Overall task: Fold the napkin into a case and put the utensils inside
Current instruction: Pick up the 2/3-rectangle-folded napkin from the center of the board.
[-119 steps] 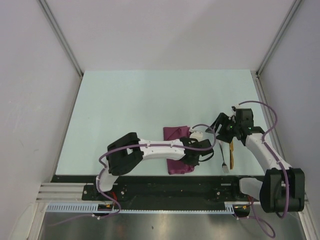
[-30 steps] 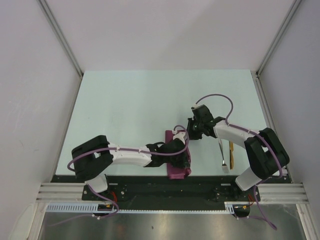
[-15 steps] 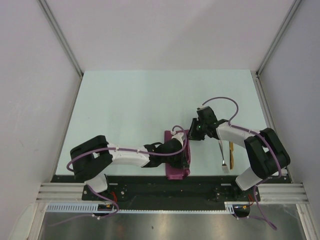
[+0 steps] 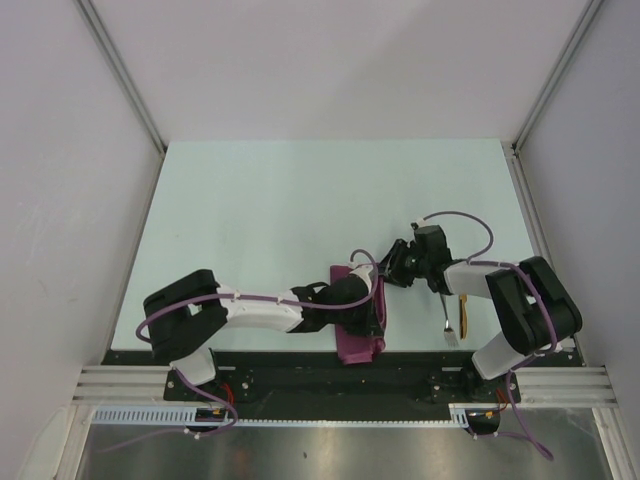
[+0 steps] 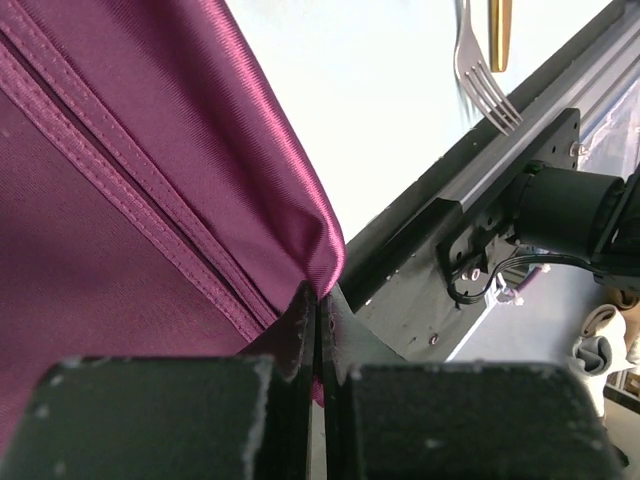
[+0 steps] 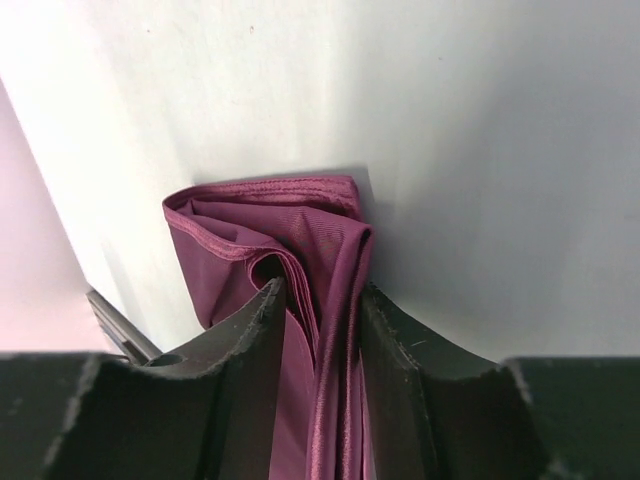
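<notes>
The plum-magenta napkin (image 4: 355, 345) lies folded into a narrow oblong near the table's front edge, partly under my left arm. My left gripper (image 4: 374, 316) is shut on the napkin's glossy folded edge (image 5: 300, 215), at its near right side. At the napkin's far end, my right gripper (image 4: 393, 268) stands open. Several loose cloth layers (image 6: 300, 240) sit between its fingers (image 6: 400, 345). The utensils lie side by side to the right, a silver fork (image 4: 447, 312) and a golden-yellow piece (image 4: 463, 305). The left wrist view also shows the fork (image 5: 478, 70) and the golden piece (image 5: 500, 30).
A black mounting rail (image 4: 300, 372) runs along the table's near edge, just below the napkin, and shows close by in the left wrist view (image 5: 480, 190). The pale green tabletop (image 4: 280, 200) stretches back to white walls and metal corner posts (image 4: 545, 95).
My right gripper's jaws have closed partway around the napkin's far end, and its wrist has shifted right and nearer. The left gripper keeps its hold.
</notes>
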Controlling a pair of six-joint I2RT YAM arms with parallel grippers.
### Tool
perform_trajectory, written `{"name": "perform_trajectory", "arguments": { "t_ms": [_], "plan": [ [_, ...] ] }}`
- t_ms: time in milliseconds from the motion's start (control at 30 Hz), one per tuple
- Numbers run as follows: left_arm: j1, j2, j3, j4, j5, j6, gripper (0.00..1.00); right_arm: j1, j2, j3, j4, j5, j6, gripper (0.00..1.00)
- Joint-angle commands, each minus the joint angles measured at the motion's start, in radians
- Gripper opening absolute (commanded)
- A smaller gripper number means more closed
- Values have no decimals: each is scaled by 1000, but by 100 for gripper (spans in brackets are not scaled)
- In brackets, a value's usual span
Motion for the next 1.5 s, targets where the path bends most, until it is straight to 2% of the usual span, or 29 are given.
{"name": "perform_trajectory", "arguments": {
  "t_ms": [0, 133, 367, 433, 567, 833, 933, 967, 1000, 1133, 1167, 1233, 1267, 1367, 1467],
  "plan": [
    [-1, 6, 43, 4, 16, 28, 0, -8, 12, -53, 125, 18, 32, 38],
    [-1, 14, 43, 1, 15, 16, 0, -8, -6, -76, 135, 30, 14, 36],
    [2, 34, 45, 18, 25, 2, 0, -8, -90, -186, 217, 74, 41, 39],
    [2, 40, 45, 25, 36, -4, 0, -6, -78, -194, 253, 87, 32, 39],
    [2, 40, 45, 22, 36, -5, 0, -5, -52, -212, 329, 97, 40, 30],
    [2, 37, 42, 27, 39, -5, 0, -5, 0, -271, 505, 116, 50, 28],
    [2, 45, 46, 31, 41, -7, 0, -2, 29, -292, 588, 110, 60, 15],
    [2, 46, 46, 36, 42, -7, 0, -2, 37, -292, 602, 108, 57, 4],
    [2, 46, 48, 41, 45, -5, 0, 0, 44, -290, 623, 105, 40, 0],
    [6, 46, 56, 33, 31, 2, 12, -14, 61, -300, 701, 78, 18, 0],
    [12, 46, 56, 31, 30, 4, 20, -15, 60, -297, 703, 79, 14, 0],
    [15, 48, 54, 30, 38, 7, 28, -15, 49, -289, 705, 81, -5, 0],
    [18, 49, 54, 28, 42, 12, 37, -15, 43, -281, 702, 85, -11, 0],
    [22, 34, 54, 18, 42, 31, 57, -11, 16, -251, 640, 102, -46, 0],
    [37, -39, 68, -34, 16, 90, 67, -3, -14, -223, 593, 120, -84, 0]
  ]
}}
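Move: At the napkin's far right corner, the right hand has its parted fingers astride the right-hand fold: that corner is about 3 cm ahead, 1 cm below and level sideways, the napkin's middle some 8 cm back, 6 cm left and 1 cm down. The fork lies about 8 cm back and 14 cm right, the knife 5 cm back and 17 cm right, both 2 cm lower. From the left hand, pinching the near right corner, the middle is 6 cm ahead, 5 cm left, 3 cm below. Easing back and right about 1.5 cm, then forward again by some 2 cm, the right hand shuts its fingers on the fold near the far corner while the wrist swings the fingertips forward and up about 15 degrees. The left hand sinks about 1 cm with the near corner still pinched, waits for that grip, then spreads its fingers wide and lets go almost in place. ##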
